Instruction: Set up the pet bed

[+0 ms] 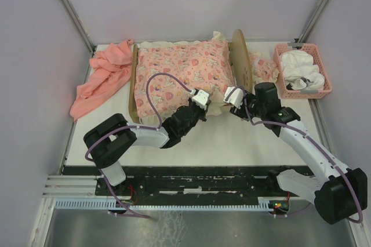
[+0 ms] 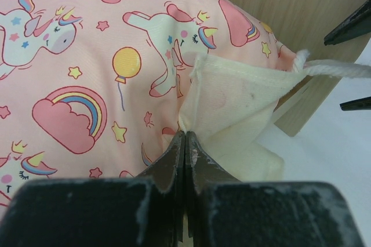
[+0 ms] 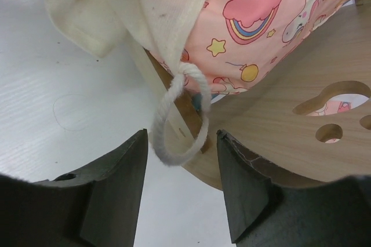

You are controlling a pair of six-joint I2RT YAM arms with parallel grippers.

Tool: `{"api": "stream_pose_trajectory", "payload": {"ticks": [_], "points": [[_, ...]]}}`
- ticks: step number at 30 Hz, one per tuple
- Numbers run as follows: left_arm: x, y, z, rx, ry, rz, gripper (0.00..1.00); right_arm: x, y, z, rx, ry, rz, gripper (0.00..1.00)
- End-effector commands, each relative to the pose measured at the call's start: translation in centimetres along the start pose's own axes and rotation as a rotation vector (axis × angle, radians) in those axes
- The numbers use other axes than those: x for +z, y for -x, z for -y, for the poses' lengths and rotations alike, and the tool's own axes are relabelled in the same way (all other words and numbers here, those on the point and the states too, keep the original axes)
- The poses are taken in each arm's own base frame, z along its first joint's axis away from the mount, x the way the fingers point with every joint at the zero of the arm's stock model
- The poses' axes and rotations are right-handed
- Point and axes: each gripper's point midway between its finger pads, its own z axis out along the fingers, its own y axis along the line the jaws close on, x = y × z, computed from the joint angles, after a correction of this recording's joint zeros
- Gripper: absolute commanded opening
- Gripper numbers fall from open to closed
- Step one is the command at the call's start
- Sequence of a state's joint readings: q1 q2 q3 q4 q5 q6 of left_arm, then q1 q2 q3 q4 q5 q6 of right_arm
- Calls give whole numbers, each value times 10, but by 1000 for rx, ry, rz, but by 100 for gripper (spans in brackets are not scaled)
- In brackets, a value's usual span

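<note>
The pet bed [image 1: 240,55] stands at the back of the table, its light-wood headboard [image 3: 290,131] with paw-shaped cut-outs on the right. A pink unicorn-print cushion [image 1: 182,67] fills it, over a cream cloth [image 2: 232,108]. My left gripper [image 1: 201,101] is at the cushion's near right corner, shut on the cream cloth's edge [image 2: 191,102]. A white cord loop [image 3: 165,113] hangs from that cloth's corner, by a wooden leg of the bed. My right gripper [image 3: 181,137] is open, and the loop hangs loose between its fingers.
A salmon-pink cloth [image 1: 104,76] lies crumpled left of the bed. A pink plastic basket [image 1: 324,79] with white fabric in it stands at the back right. A small patterned pillow [image 1: 264,67] lies between the headboard and the basket. White walls enclose the table.
</note>
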State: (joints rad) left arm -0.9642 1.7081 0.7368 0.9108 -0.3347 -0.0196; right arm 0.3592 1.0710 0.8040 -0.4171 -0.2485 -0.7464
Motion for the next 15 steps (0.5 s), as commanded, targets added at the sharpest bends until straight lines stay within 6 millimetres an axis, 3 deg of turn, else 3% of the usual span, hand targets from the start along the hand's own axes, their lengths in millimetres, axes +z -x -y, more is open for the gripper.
{"api": "stream_pose_trajectory", "payload": {"ticks": [1, 3, 6, 8, 15], "points": [[4, 10, -2, -38, 14, 25, 3, 0, 7, 32, -52, -135, 6, 58], [5, 9, -1, -38, 12, 23, 3, 2, 1, 32, -39, -132, -27, 48], [6, 8, -1, -35, 15, 21, 3, -2, -6, 31, -35, -114, -81, 18], [6, 7, -1, -32, 15, 20, 3, -11, -1, 32, -6, -108, -90, 5], [10, 3, -4, -16, 30, 4, 3, -37, 31, 14, 143, -12, -50, 2]]}}
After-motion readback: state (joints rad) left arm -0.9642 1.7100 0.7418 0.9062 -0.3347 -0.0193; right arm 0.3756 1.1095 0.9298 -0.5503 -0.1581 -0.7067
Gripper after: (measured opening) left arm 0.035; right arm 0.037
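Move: The white rope loop on the cover's cream corner hangs between the right hand's open fingers, its middle about 1 cm ahead and 1 cm below. The cream corner pinched by the left hand is about 8 cm left, neither ahead nor back. The frame leg stands some 3 cm right and 9 cm below, the paw-cutout headboard about 15 cm ahead and 3 cm right. From the left hand, the loop is 9 cm right, 1 cm ahead. The rope loop is pinched near its free end as the right fingers close fully on it, while the hand edges about 1 cm forward and 1.5 cm to the right, dipping slightly. It then lifts about 2.5 cm, keeping the rope between the fingertips and easing back a little. The left hand stays put, still shut on the cream edge. ##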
